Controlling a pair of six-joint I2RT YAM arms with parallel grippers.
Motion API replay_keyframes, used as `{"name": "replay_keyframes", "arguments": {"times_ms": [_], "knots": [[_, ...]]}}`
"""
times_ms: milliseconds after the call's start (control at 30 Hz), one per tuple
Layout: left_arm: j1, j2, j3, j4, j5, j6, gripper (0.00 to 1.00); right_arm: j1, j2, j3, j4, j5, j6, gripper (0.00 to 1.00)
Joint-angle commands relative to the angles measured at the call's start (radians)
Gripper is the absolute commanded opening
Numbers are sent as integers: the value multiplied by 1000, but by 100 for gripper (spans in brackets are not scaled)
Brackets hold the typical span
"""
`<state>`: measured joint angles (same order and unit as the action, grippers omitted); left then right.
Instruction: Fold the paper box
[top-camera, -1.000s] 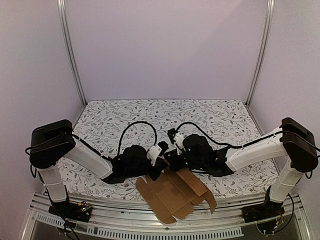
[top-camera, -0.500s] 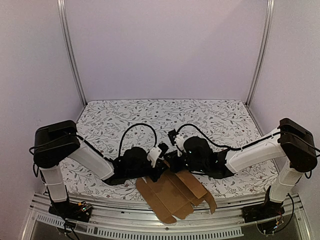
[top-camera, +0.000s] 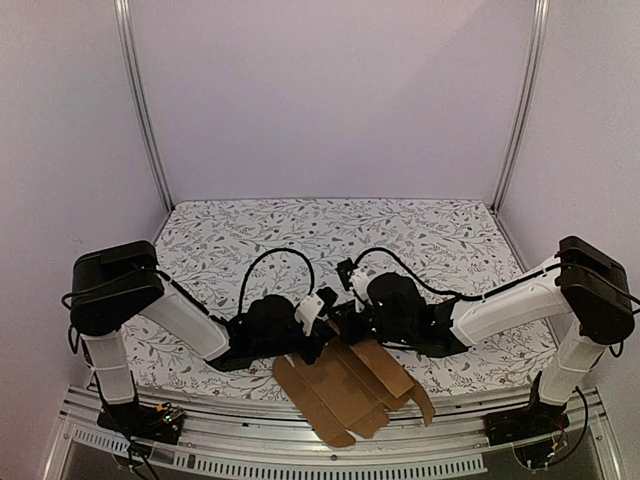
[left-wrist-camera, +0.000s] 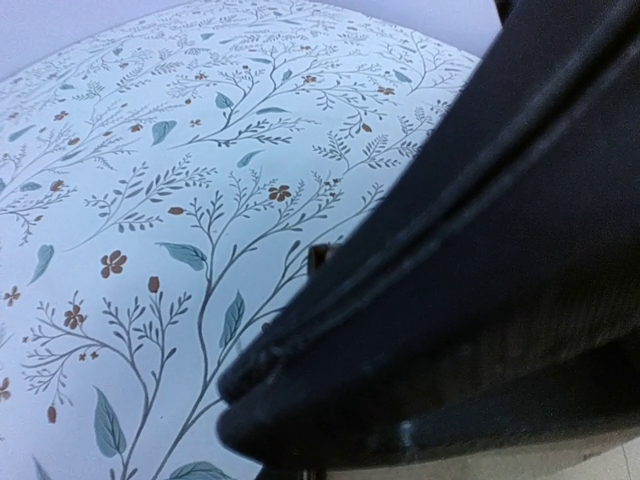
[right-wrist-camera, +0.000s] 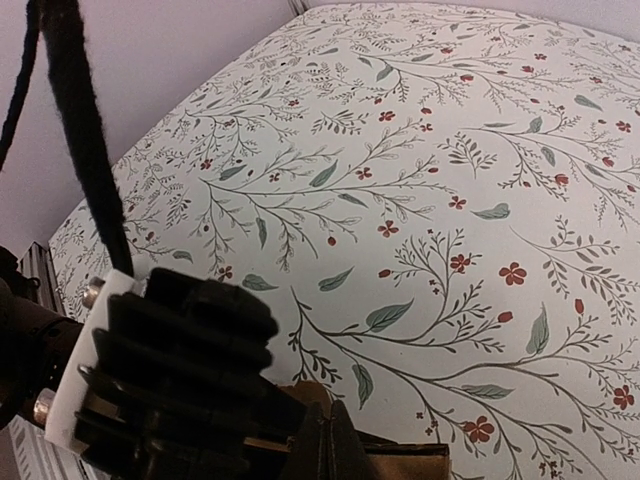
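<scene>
The paper box (top-camera: 345, 390) is a brown cardboard cut-out lying partly unfolded at the near edge of the table, with its flaps spread. Both grippers meet at its far corner. My right gripper (top-camera: 340, 322) comes in from the right. In its wrist view, the right gripper (right-wrist-camera: 335, 445) is pressed shut on the top edge of the paper box (right-wrist-camera: 400, 465). My left gripper (top-camera: 325, 335) comes in from the left, right beside it, and is shut. A dark blurred body fills the right and lower part of the left wrist view and hides the left jaws, so any hold on the card is hidden.
The floral table cover (top-camera: 330, 235) stretches away behind the grippers. The table's metal front rail (top-camera: 300, 455) runs just below the box. The left arm's black cable (right-wrist-camera: 80, 130) hangs at the left of the right wrist view, above a black ribbed body with a white plate (right-wrist-camera: 170, 370).
The left arm has edged right at the elbow, but its gripper and the box's near flaps have barely shifted. The right arm has barely moved.
</scene>
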<state>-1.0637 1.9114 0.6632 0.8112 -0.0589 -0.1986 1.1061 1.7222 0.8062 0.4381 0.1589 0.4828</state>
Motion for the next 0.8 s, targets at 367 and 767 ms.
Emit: {"name": "replay_keyframes", "arguments": {"times_ms": [367, 767], "knots": [[8, -35, 16, -128, -124, -37, 0, 2, -145, -27, -195, 93, 3, 25], [25, -131, 87, -409, -161, -179, 0, -25, -376, -37, -468, 203, -103, 57]]}}
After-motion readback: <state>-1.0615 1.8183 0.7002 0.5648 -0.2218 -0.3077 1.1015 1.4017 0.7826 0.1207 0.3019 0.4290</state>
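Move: My left hand already pinches the upright cardboard at the box's left end, right at its finger pads. From that hand, the raised far wall's middle lies about 8 cm right and 5 cm back, and the unfolded lid panel some 12 cm back, 2 cm left and 4 cm lower. From my right hand, closed at the top of that corner, the pinched end is about 2 cm left and 4 cm below; the wall's middle is 6 cm right, 5 cm back and 5 cm down. I draw my right hand off the corner, first rightward and then steeply up as well, about 6 cm each way, opening its fingers to roughly half. Meanwhile my left hand keeps its pinch on the box's left end and pulls it some 3 cm left and forward, turning about 10 degrees counter-clockwise. ##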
